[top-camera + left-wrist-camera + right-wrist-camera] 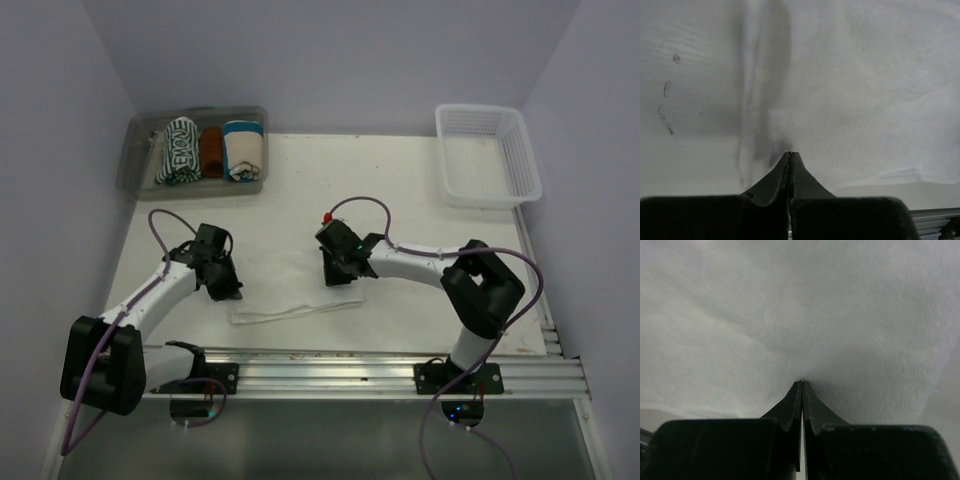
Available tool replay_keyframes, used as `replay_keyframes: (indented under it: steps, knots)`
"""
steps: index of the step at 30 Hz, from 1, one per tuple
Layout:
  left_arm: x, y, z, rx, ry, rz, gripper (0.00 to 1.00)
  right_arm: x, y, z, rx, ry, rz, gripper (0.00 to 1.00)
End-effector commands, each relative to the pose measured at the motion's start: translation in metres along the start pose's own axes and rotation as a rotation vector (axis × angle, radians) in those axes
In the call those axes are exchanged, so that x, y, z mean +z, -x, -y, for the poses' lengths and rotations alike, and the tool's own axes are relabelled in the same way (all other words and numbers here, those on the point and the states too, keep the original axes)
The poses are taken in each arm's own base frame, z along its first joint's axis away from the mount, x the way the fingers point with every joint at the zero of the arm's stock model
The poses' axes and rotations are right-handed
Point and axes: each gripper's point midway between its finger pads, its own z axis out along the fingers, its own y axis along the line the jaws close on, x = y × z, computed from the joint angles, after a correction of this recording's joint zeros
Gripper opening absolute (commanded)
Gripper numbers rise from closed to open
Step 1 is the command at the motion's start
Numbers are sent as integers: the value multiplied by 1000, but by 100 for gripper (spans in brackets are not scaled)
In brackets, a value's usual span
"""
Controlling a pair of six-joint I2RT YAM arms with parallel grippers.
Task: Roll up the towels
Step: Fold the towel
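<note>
The plain white towel (290, 295) lies spread flat on the table between my two arms. My left gripper (224, 287) is shut, its tips (791, 153) resting at the towel's left edge (865, 100), with nothing visible between the fingers. My right gripper (338, 272) is also shut, and its tips (802, 382) press down onto the white towel (805, 315) near its far right side. The green-and-white striped towel (180, 150) sits rolled in a clear bin (140, 165) at the back left.
In the same bin, a rust-brown rolled towel (211, 150) and a cream one with a teal band (243, 150) lie beside the striped towel. A white mesh basket (487, 195) stands at the back right. A metal rail (380, 365) runs along the near edge.
</note>
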Motion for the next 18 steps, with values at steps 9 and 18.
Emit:
replay_keyframes:
  steps: [9,18]
  knots:
    - [0,0,-13,-43,89,-5,0,-28,-4,14,-9,-17,59,0]
    - [-28,57,40,7,-9,149,0,-59,71,52,-50,-201,239,3]
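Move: The white towel lies folded flat close under both hands, some 3 cm down. Its middle is about 15 cm to the right and 2 cm ahead of the left hand, and its left edge about 2 cm to that hand's left. From the right hand the middle is roughly 10 cm to the left and 1 cm back, and the right edge some 7 cm to the right. The grey bin stands about 37 cm ahead and 10 cm to the left of the left hand. Both closed grippers dip onto the folded white towel, the left near its left edge and the right over its right part, each sinking and drawing back about 2.5 cm. After a brief pause they lift away, the left some 7 cm up and nearly as far forward, the right about 8 cm up, 5 cm forward and slightly right, its fingertips tilting up 10 to 15 degrees. ##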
